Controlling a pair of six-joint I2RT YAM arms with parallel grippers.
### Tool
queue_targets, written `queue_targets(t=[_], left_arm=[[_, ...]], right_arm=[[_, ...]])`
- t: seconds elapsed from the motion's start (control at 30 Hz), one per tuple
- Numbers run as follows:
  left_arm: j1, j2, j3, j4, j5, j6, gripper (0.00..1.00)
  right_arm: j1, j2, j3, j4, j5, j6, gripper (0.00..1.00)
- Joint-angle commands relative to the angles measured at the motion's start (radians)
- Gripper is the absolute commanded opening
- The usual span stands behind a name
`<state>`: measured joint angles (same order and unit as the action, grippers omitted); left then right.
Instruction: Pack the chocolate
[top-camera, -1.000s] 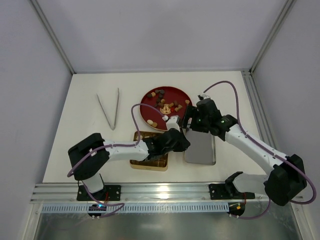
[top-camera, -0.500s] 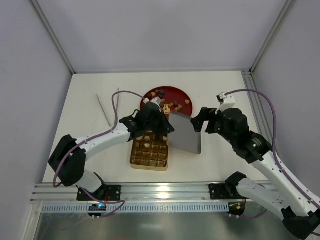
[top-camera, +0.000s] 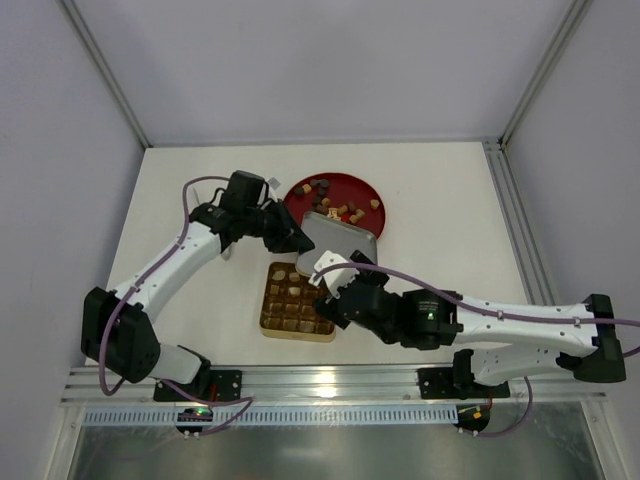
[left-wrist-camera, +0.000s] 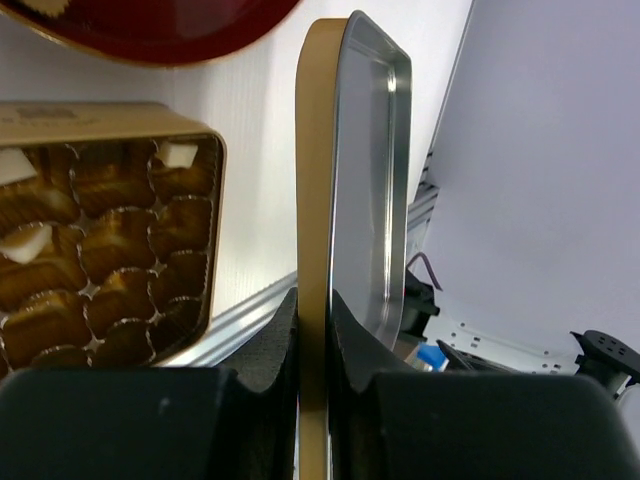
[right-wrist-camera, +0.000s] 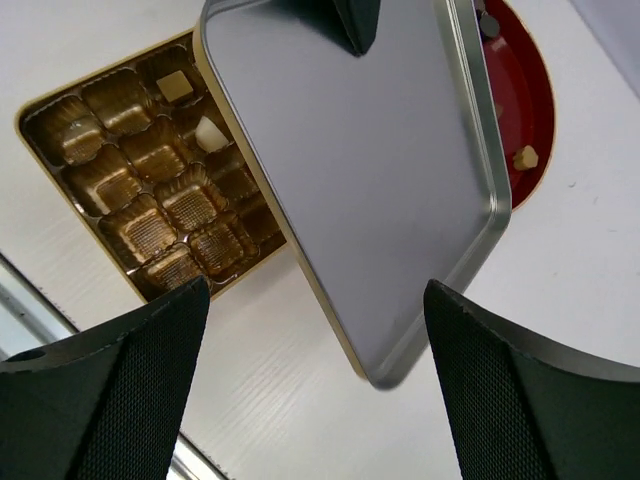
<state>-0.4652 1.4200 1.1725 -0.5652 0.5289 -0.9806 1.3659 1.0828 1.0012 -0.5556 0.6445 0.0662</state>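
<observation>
Chocolate pieces (top-camera: 335, 208) in brown, tan and white lie on the round red plate (top-camera: 365, 188). Four more, tan (right-wrist-camera: 175, 85) and white (right-wrist-camera: 208, 130), sit in cups of the open gold box (top-camera: 290, 310). My left gripper (top-camera: 290, 237) is shut on the rim of the box's metal lid (top-camera: 345, 235), holding it tilted above the table between plate and box. The left wrist view shows that lid (left-wrist-camera: 370, 170) edge-on, clamped in the left gripper (left-wrist-camera: 313, 300). My right gripper (top-camera: 322, 285) hovers open over the box's right side, and the lid (right-wrist-camera: 350, 170) fills its view.
The red plate (right-wrist-camera: 525, 100) lies just behind the lid, with one tan piece (right-wrist-camera: 523, 157) near its rim. The right arm stretches across the front of the table from the right. The aluminium rail (top-camera: 330, 380) runs along the near edge.
The left arm lifted the lid off the table and swung it back toward the plate. The right arm drew away to the right, then swept left until its gripper was over the box.
</observation>
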Motion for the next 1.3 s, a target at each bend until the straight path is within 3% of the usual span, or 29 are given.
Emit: queue_targets(t=[0.0, 0.2, 0.33, 0.6, 0.8, 0.83, 0.93, 1.07, 1.1, 1.2, 1.27], left_arm=[[0.003, -0.039, 0.024, -0.039, 0.112, -0.018, 0.0], [0.005, -0.062, 0.027, -0.042, 0.114, -0.035, 0.0], [0.005, -0.066, 0.021, -0.047, 0.125, -0.036, 0.0], [0.005, -0.085, 0.019, -0.055, 0.131, -0.033, 0.01], [0.005, -0.099, 0.024, -0.065, 0.126, -0.023, 0.02], [0.005, -0.098, 0.026, -0.068, 0.123, -0.018, 0.04], [0.005, -0.099, 0.041, -0.076, 0.114, -0.001, 0.2], [0.011, -0.084, 0.113, -0.116, 0.085, 0.046, 0.49], [0.016, -0.081, 0.131, -0.13, 0.076, 0.071, 0.61], [0.031, -0.069, 0.196, -0.153, 0.048, 0.1, 0.76], [0.052, -0.061, 0.229, -0.16, 0.046, 0.123, 0.79]], right_arm=[[0.042, 0.083, 0.088, 0.014, 0.195, -0.144, 0.88], [0.047, 0.173, 0.089, 0.077, 0.231, -0.258, 0.85], [0.05, 0.235, 0.1, 0.095, 0.25, -0.311, 0.73], [0.05, 0.29, 0.129, 0.114, 0.308, -0.394, 0.57], [0.05, 0.319, 0.14, 0.114, 0.328, -0.422, 0.33], [0.05, 0.318, 0.142, 0.112, 0.327, -0.424, 0.24], [0.052, 0.318, 0.158, 0.106, 0.333, -0.421, 0.04], [0.053, 0.309, 0.174, 0.089, 0.337, -0.401, 0.04], [0.053, 0.299, 0.18, 0.073, 0.333, -0.391, 0.04], [0.053, 0.264, 0.201, 0.045, 0.319, -0.333, 0.04], [0.053, 0.249, 0.209, 0.008, 0.293, -0.284, 0.04]])
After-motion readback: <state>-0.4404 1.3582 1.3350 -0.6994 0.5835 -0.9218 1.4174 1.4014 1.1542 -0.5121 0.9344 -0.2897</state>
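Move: The box lid is pinched in the left hand, its middle about 8 cm to that hand's right, level fore-and-aft and 3 cm lower. From the open right hand the lid's middle lies some 9 cm ahead, 4 cm left and 3 cm lower. Roughly 20 cm below the right hand, the chocolate box sits 5 cm ahead and 11 cm left, the red plate about 26 cm ahead and 4 cm left. The right fingers close from wide open on the near edge of the lid, after the hand eases forward and left about 5 cm in all, rolling its left side down and tipping its fingertips up, roughly 35 degrees together. The left hand keeps its pinch while drifting back and up a couple of centimetres; once the right has shut, it opens wide and rises about 5 cm more, off the lid. ##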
